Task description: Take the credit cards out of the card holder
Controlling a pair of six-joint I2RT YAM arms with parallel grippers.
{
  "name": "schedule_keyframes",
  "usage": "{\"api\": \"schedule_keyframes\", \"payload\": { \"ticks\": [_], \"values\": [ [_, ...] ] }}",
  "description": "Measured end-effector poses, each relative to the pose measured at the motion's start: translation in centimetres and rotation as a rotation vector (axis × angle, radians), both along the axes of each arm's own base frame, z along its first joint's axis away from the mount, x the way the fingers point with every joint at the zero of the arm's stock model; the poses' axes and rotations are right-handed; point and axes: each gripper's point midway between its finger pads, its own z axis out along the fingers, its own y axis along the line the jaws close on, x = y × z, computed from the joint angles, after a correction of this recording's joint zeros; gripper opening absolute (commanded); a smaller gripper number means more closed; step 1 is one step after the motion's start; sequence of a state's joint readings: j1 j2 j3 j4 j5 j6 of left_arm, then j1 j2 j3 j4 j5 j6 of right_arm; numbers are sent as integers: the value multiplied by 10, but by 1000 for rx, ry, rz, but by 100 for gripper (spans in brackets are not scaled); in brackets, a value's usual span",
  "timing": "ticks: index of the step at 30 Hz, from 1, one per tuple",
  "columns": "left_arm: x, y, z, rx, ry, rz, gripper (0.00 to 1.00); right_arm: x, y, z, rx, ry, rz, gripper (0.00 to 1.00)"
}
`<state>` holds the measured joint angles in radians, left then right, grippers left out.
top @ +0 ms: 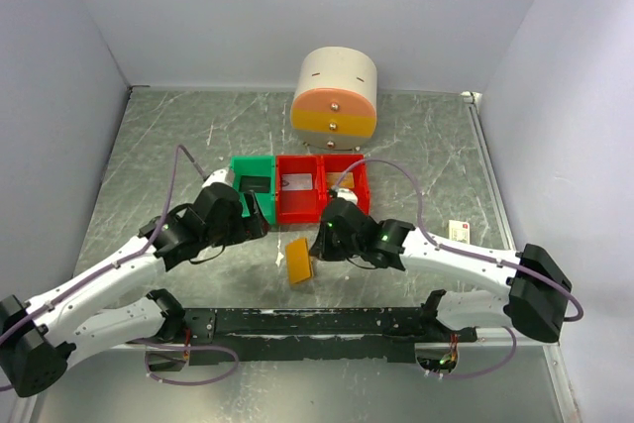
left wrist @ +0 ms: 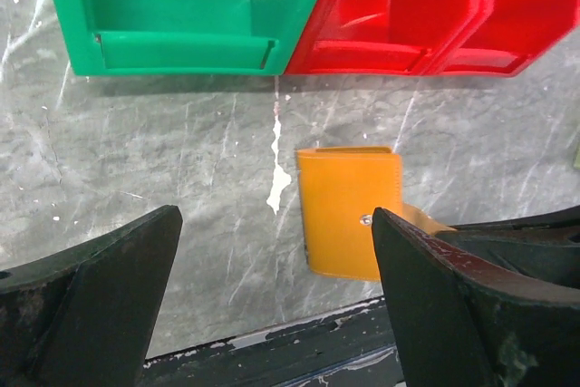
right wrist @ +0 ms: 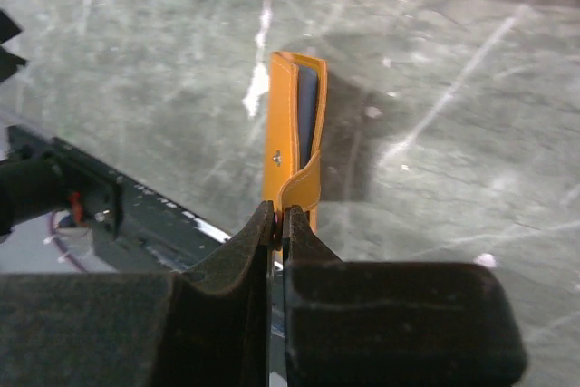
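Note:
The orange-tan card holder (top: 298, 261) is lifted on edge in front of the bins, nearly closed. My right gripper (top: 319, 248) is shut on its snap strap (right wrist: 304, 183). In the right wrist view the card holder (right wrist: 290, 133) stands upright beyond the right gripper (right wrist: 279, 217), with a dark blue-grey lining (right wrist: 308, 106) showing in the gap. The credit cards are hidden. My left gripper (top: 260, 228) hangs open just left of the holder. In the left wrist view the card holder (left wrist: 349, 210) lies near the right finger (left wrist: 426, 287), with nothing between the left gripper (left wrist: 275, 215) jaws.
A green bin (top: 253, 185) and two red bins (top: 297, 190) stand in a row behind the holder. A round cream and orange drawer unit (top: 335, 93) sits further back. A small white item (top: 459, 231) lies at the right. The black base rail (top: 307, 322) runs along the near edge.

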<state>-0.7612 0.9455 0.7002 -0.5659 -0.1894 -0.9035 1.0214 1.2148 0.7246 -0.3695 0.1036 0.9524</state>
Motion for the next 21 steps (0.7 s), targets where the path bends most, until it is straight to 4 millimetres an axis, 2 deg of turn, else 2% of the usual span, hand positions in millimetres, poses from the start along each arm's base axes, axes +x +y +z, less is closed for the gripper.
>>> {"api": "schedule_keyframes", "payload": {
  "ticks": [4, 7, 12, 15, 19, 21],
  "values": [
    [0, 4, 12, -17, -29, 2, 98, 1, 21, 18, 77, -5, 54, 0],
    [-5, 11, 11, -8, -17, 17, 98, 0, 39, 28, 132, -1, 100, 0],
    [-15, 22, 16, -24, -3, 50, 98, 3, 62, 29, 186, 30, 116, 0],
    [-23, 27, 19, -62, -10, 70, 98, 0, 68, 28, 269, 47, 99, 0],
    [-36, 34, 9, -89, 13, 86, 98, -12, 62, 13, 342, 110, 83, 0],
    [-41, 37, 7, -101, 23, 96, 98, -13, 61, 12, 353, 129, 86, 0]
  ]
}}
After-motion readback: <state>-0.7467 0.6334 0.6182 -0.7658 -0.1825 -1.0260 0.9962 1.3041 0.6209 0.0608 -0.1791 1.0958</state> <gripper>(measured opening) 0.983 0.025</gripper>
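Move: My right fingers already pinch the card holder by its strap; its body hangs about 3 cm left of them and 1 cm back, 2 cm below. From my open left hand it lies roughly 8 cm to the right, 7 cm back and 5 cm lower. The green tray stands some 8 cm ahead and 2 cm left of my left hand, the middle red tray 8 cm ahead and 9 cm right, both about 8 cm below. Keeping the strap pinched, I carry the holder about 6 cm left towards my left hand, rising some 3 cm and then sinking part of that back, while the right wrist rolls about 20 degrees, its left side going up. My open left hand draws back and to the left about 5 cm, away from the trays, rising slightly before it dips again, touching nothing. ##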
